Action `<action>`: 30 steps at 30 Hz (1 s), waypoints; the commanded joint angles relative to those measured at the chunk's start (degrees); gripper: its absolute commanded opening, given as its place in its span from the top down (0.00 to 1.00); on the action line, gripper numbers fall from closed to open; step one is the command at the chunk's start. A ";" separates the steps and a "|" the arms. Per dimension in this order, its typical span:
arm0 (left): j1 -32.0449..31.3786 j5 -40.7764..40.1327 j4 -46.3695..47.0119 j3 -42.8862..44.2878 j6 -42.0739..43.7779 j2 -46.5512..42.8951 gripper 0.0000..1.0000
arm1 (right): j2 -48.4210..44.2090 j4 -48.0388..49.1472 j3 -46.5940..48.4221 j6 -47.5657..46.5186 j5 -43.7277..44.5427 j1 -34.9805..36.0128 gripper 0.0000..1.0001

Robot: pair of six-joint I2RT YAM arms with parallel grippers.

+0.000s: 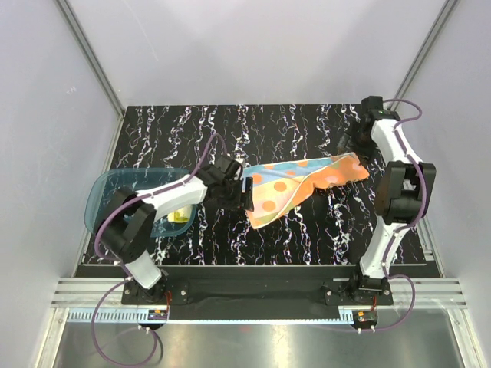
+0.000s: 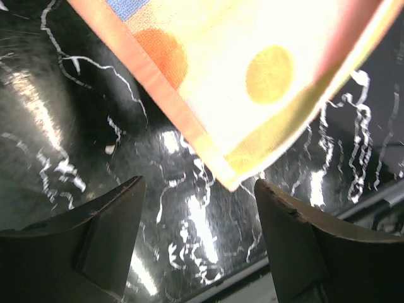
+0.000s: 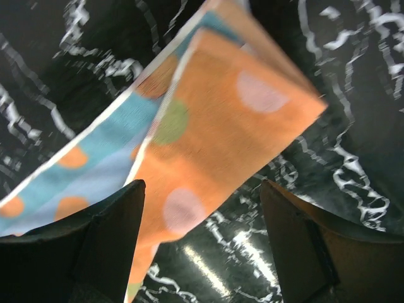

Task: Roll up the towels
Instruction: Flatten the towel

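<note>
An orange towel (image 1: 295,188) with light blue patches and dots lies loosely folded across the middle of the dark marbled table. In the left wrist view its near corner (image 2: 252,76) points down toward the gap between my fingers. My left gripper (image 1: 247,193) (image 2: 199,183) is open at the towel's left edge and holds nothing. My right gripper (image 1: 354,144) (image 3: 202,183) hovers open over the towel's far right end (image 3: 221,139), its fingers apart from the cloth. A small yellow towel (image 1: 181,215) sits rolled in the tray, partly hidden by my left arm.
A translucent blue tray (image 1: 103,188) stands at the table's left side under my left arm. White walls with metal posts close in the back and both sides. A metal rail runs along the near edge.
</note>
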 commanded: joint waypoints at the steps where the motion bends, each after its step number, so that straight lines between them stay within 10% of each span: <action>1: -1.10 -2.13 3.72 2.06 -1.60 2.80 0.26 | 3.93 -3.61 6.11 -2.87 5.12 -2.08 0.20; 14: -4.71 -1.52 10.75 -6.81 -3.27 1.67 0.27 | 24.84 -10.38 29.40 -1.91 6.89 -3.41 0.32; 30: -5.33 -0.37 14.01 -7.87 -3.10 5.27 0.27 | 26.97 -8.27 26.95 -0.68 6.80 -3.23 0.54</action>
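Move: The folded far edge of the spotted towel's right end lies about 6 cm ahead of the right hand, 5 cm to its right and 10 cm below; the towel's near-right corner is some 6 cm nearer and 3 cm right of that edge. From the left hand, the near-left corner lies about 3 cm back, 3 cm right and 6 cm down, the far-left corner 13 cm ahead and 2 cm right, and the yellow towel 17 cm left and 4 cm back. Right hand goes forward-right, drops about 9 cm and pinches the towel's folded end; left sinks towards its corner. ##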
